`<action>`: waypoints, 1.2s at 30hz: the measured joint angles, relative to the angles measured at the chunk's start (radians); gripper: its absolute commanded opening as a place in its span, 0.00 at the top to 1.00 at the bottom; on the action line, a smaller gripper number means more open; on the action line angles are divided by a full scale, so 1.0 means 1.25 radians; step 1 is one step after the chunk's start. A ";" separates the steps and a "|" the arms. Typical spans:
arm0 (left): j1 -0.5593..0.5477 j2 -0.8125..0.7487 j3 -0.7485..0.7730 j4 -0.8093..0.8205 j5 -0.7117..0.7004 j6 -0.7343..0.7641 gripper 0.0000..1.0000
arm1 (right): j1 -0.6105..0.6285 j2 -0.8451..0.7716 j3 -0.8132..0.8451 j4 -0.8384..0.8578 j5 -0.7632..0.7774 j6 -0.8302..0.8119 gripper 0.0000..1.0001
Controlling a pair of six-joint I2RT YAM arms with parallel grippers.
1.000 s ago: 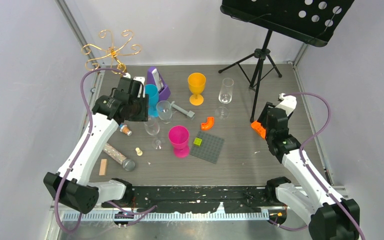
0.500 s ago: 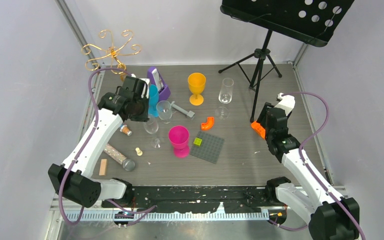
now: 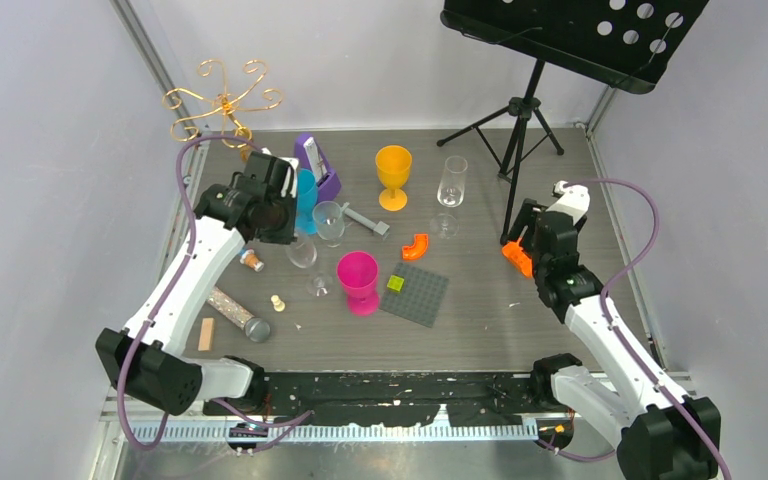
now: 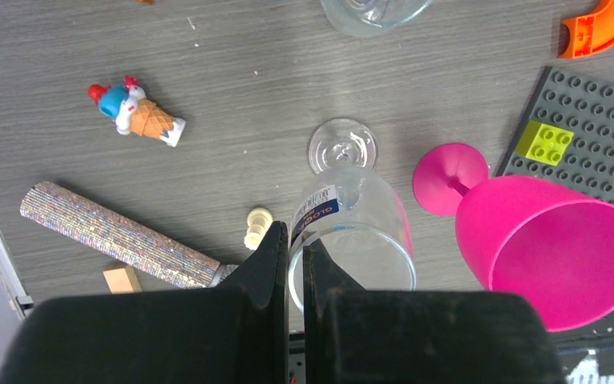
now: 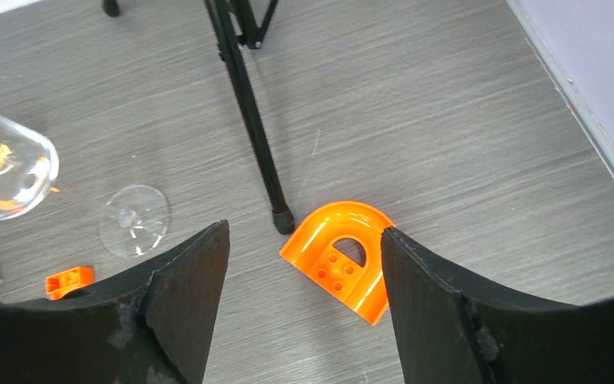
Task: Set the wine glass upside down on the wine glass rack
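A clear wine glass (image 4: 357,214) stands upright on the table, its round foot (image 4: 342,146) on the wood. My left gripper (image 4: 295,240) is shut on its rim, one finger inside the bowl and one outside. From above, the left gripper (image 3: 285,228) sits over the wine glass (image 3: 305,256). The wine glass rack (image 3: 224,100), gold wire with curled arms, stands at the far left corner behind the left arm. My right gripper (image 5: 304,232) hangs open at the right, over an orange arch brick (image 5: 338,260), holding nothing.
A pink goblet (image 4: 552,244) stands right beside the held glass. Another clear glass (image 3: 329,222), a blue cup (image 3: 304,198), an orange goblet (image 3: 393,175) and a flute (image 3: 451,182) stand behind. The music stand's legs (image 3: 520,130) are at back right. A grey baseplate (image 3: 415,293) and a glitter tube (image 3: 232,312) lie in front.
The left jaws have closed onto the glass rim after the arm shifted slightly toward it. The right jaws have opened wider. The glass has shifted slightly.
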 measured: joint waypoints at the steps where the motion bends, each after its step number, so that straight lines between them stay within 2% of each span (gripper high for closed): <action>1: 0.000 0.000 0.002 -0.005 0.001 0.000 1.00 | 0.000 0.000 0.005 -0.001 -0.007 0.000 0.24; 13: -0.001 -0.051 0.107 -0.084 0.004 0.009 1.00 | 0.000 -0.030 0.056 -0.003 -0.201 0.058 0.24; 20: -0.001 -0.119 0.230 -0.115 -0.001 0.011 1.00 | 0.000 -0.023 0.137 0.013 -0.423 0.172 0.24; 26: -0.001 -0.177 0.313 -0.107 -0.003 0.005 1.00 | 0.004 0.056 0.220 0.093 -0.621 0.296 0.24; 30: -0.001 -0.209 0.334 -0.058 0.020 -0.014 1.00 | 0.051 0.147 0.293 0.132 -0.706 0.338 0.22; 36: -0.001 -0.240 0.308 0.028 0.083 -0.057 1.00 | 0.202 0.276 0.453 0.106 -0.721 0.323 0.23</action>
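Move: The left hand is already shut on the wine glass's rim; the gold arms of the rack stand about 26 cm ahead, 12 left and 18 above it. The blue goblet is some 16 cm straight ahead, the small clear glass 12 ahead and 6 right, both about 12 below. From the open right hand, the held glass is roughly 48 cm left, 5 back and 7 below, with the clear flute on the way, 20 left and 10 ahead, 8 below. Keeping its shut pinch on the rim, the left hand lifts the wine glass about 23 cm off the table, drawing back some 5 cm and tipping its fingers up about 35 degrees with a smaller roll, so that the foot swings out forward and to the right. The right hand meanwhile sweeps about 27 cm left and nearly 19 cm up towards that foot, swinging round to the left by almost 60 degrees and rolling its left side up about 40, its fingers staying open and not yet touching the glass. ##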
